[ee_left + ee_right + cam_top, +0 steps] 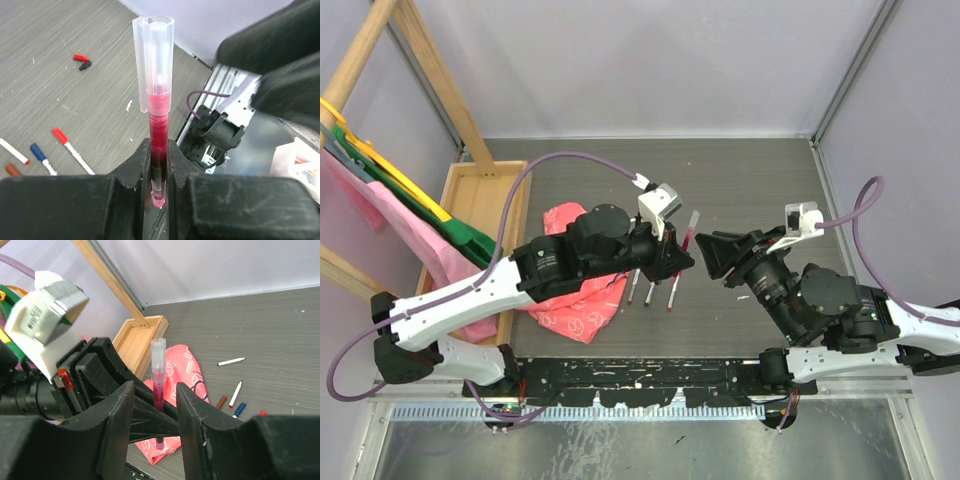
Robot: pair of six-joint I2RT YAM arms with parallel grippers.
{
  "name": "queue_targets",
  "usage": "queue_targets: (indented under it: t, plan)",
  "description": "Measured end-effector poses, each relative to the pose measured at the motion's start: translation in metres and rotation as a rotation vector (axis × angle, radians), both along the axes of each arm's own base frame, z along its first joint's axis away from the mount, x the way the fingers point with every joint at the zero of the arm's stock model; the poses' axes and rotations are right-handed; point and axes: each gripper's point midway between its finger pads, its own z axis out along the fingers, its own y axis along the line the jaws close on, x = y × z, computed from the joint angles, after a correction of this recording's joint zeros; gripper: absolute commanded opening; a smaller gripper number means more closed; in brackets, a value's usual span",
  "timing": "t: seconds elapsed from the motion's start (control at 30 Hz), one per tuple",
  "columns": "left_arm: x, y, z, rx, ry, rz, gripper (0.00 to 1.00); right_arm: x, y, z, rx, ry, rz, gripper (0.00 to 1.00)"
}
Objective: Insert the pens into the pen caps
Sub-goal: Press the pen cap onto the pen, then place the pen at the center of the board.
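Observation:
My left gripper is shut on a pen with a translucent red barrel, held upright above the table. A clear pen cap sits over its upper end. My right gripper faces it with jaws apart, both short of the capped pen and neither touching it. From above, the pen stands between the two grippers. Several more pens lie on the table, some with red or blue caps. A loose red cap and a black cap lie farther off.
A pink patterned cloth lies under my left arm. A wooden tray stands at the table's left, beside a wooden frame hung with coloured cloths. Three pens lie side by side below the left gripper.

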Motion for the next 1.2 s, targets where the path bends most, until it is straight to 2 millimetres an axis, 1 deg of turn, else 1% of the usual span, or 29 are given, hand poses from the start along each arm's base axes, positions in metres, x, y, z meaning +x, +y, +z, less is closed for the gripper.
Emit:
queue_targets:
  t: [0.1,0.2,0.27,0.3,0.37,0.5,0.53,0.6,0.67,0.77,0.83,0.93,1.07,1.1,1.13,1.2]
  plan:
    - [0.005,0.005,-0.017,0.031,0.014,0.046,0.00,0.001,-0.011,0.000,0.001,-0.008,-0.007,0.47]
    - [0.014,0.017,-0.038,0.079,0.027,0.122,0.00,0.002,-0.025,-0.008,-0.006,-0.007,-0.020,0.47]
    - [0.023,0.027,-0.053,0.121,0.028,0.190,0.00,0.004,-0.030,-0.016,-0.033,0.001,-0.035,0.48]
    - [0.026,0.031,-0.060,0.138,0.029,0.216,0.00,0.004,-0.030,-0.021,-0.050,0.006,-0.039,0.49]
    - [0.030,0.042,-0.081,0.181,0.041,0.270,0.00,0.005,-0.027,-0.033,-0.109,0.016,-0.054,0.49]
    - [0.034,0.062,-0.127,0.277,0.064,0.346,0.00,0.007,-0.011,-0.062,-0.271,0.024,-0.082,0.50]
    - [0.035,0.065,-0.133,0.291,0.067,0.358,0.00,0.008,-0.009,-0.066,-0.293,0.027,-0.091,0.50]
    - [0.037,0.070,-0.141,0.308,0.075,0.387,0.00,0.019,-0.008,-0.079,-0.348,0.044,-0.132,0.52]
    - [0.039,0.072,-0.142,0.307,0.077,0.403,0.00,0.035,-0.015,-0.095,-0.384,0.082,-0.177,0.53]
    - [0.040,0.071,-0.141,0.297,0.084,0.416,0.00,0.062,-0.035,-0.118,-0.404,0.153,-0.241,0.60]
    - [0.040,0.070,-0.142,0.297,0.090,0.418,0.00,0.075,-0.045,-0.134,-0.411,0.200,-0.258,0.61]
    - [0.041,0.066,-0.150,0.305,0.110,0.429,0.00,0.088,-0.054,-0.153,-0.410,0.262,-0.255,0.62]
    - [0.044,0.058,-0.175,0.356,0.149,0.450,0.00,0.100,-0.072,-0.179,-0.372,0.339,-0.260,0.64]
    - [0.044,0.057,-0.181,0.367,0.159,0.454,0.00,0.101,-0.077,-0.185,-0.360,0.357,-0.260,0.67]
    - [0.044,0.055,-0.187,0.379,0.166,0.456,0.00,0.102,-0.082,-0.191,-0.346,0.374,-0.258,0.72]
    - [0.045,0.051,-0.197,0.400,0.179,0.457,0.00,0.102,-0.090,-0.202,-0.320,0.406,-0.253,0.77]
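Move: The left hand still grips the capped pink pen. From it, the blue pen on the table lies about 10 cm ahead, 6 cm left and 35 cm below; the red pen is about 9 cm ahead and 1 cm left, the brown pen some 11 cm ahead and 12 cm left. From the empty right hand, the black and red caps lie some 20 cm ahead, 17 cm right and 40 cm below; the pink pen stands about 2 cm left and 4 cm lower. Left fingers keep their pinch on the capped pink pen and carry it down nearly 20 cm with a little forward and left, towards the row of pens, the fingers tipping down and swinging counter-clockwise some 25 degrees. The right hand, already free of the cap, pulls off right, then sinks about 20 cm forward and right towards the loose caps, opening wider and tipping down. ##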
